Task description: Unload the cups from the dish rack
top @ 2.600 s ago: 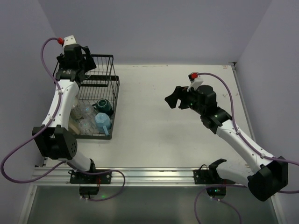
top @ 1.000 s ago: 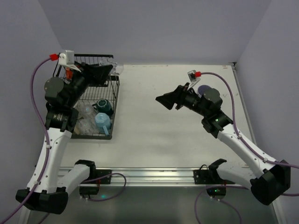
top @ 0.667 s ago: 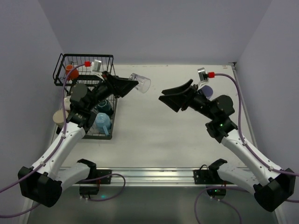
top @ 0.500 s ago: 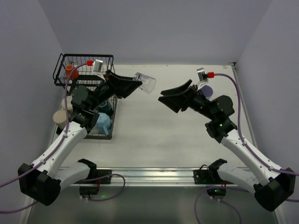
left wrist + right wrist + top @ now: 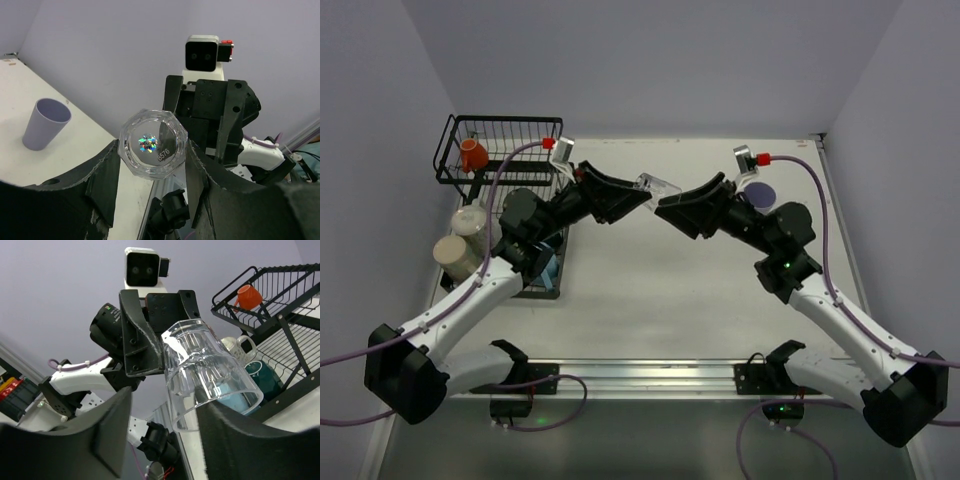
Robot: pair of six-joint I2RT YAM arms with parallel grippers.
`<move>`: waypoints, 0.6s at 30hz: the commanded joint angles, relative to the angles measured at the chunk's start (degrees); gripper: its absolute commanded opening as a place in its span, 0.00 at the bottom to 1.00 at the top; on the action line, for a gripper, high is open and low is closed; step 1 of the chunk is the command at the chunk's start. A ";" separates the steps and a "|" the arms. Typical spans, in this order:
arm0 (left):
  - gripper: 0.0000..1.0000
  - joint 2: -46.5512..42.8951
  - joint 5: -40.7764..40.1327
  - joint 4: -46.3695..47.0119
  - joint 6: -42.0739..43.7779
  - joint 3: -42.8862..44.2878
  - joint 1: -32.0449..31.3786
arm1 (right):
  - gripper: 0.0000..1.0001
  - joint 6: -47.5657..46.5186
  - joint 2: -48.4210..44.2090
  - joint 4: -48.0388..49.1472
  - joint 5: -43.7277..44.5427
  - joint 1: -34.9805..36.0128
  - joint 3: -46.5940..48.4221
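Note:
My left gripper [image 5: 638, 195] is shut on the base of a clear glass [image 5: 658, 185] and holds it sideways in the air over the middle of the table. In the left wrist view the glass's base [image 5: 152, 143] sits between my fingers. My right gripper [image 5: 682, 202] is open, and the glass's mouth [image 5: 212, 372] lies between its fingers, close to the right one. The black dish rack [image 5: 500, 128] stands at the far left and holds a small orange cup [image 5: 473, 155], a teal mug [image 5: 263, 374] and a light blue mug [image 5: 548, 268]. A lavender tumbler [image 5: 757, 192] stands on the table.
A cream mug [image 5: 470, 220] and a tan cup [image 5: 450, 252] sit at the rack's left side. The lavender tumbler [image 5: 46, 124] stands upright behind my right arm. The side walls are close on both sides.
My left arm has lifted the clear glass out of the rack and swung it right to the middle. My right gripper has moved left, and the glass's mouth is now between its open fingers.

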 commanded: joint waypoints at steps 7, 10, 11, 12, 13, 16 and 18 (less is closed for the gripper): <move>0.49 -3.22 -4.86 -2.01 5.02 -1.70 -1.67 | 0.08 -0.99 1.09 3.52 3.61 0.49 -0.28; 0.71 -6.91 -9.35 -10.09 11.00 -0.82 -1.67 | 0.00 -3.62 0.12 -1.11 5.98 0.49 0.07; 0.77 -8.40 -10.92 -14.29 14.06 -0.38 -1.59 | 0.00 -4.41 -0.14 -2.71 6.42 0.49 0.50; 0.83 -9.11 -11.72 -16.85 15.74 0.67 -1.67 | 0.00 -6.42 -0.06 -4.72 6.86 0.49 1.12; 0.92 -10.59 -12.69 -22.27 17.33 1.11 -1.67 | 0.00 -8.18 -0.06 -10.57 7.13 0.49 3.21; 1.00 -14.19 -18.92 -34.22 24.88 3.31 -1.67 | 0.00 -16.70 1.52 -28.17 11.16 0.49 9.81; 1.00 -16.05 -24.11 -40.67 30.24 4.10 -1.67 | 0.00 -23.56 4.67 -37.31 15.63 0.40 15.32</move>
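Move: The glass hangs between the two hands, gripped at its base by the left. Its middle is about 4 cm right of the left hand and 1 cm ahead. From the right hand it lies some 4 cm left, 2 cm ahead and 2 cm up, its rim wall between the open fingers. The purple cup stands about 26 cm ahead of the right hand, 28 cm right and 34 cm below; the rack's middle is some 36 cm left of the left hand, 12 cm ahead, 28 cm down. The right fingers shut on the glass's rim wall, pinching it after a nudge of about 1 cm forward and down; only then do the left fingers open wide and let go of the base. The left hand backs off some 5 cm left, sinking slightly and turning counter-clockwise, while the right carries the glass forward and down, about 4 cm each, its fingertips dipping. ##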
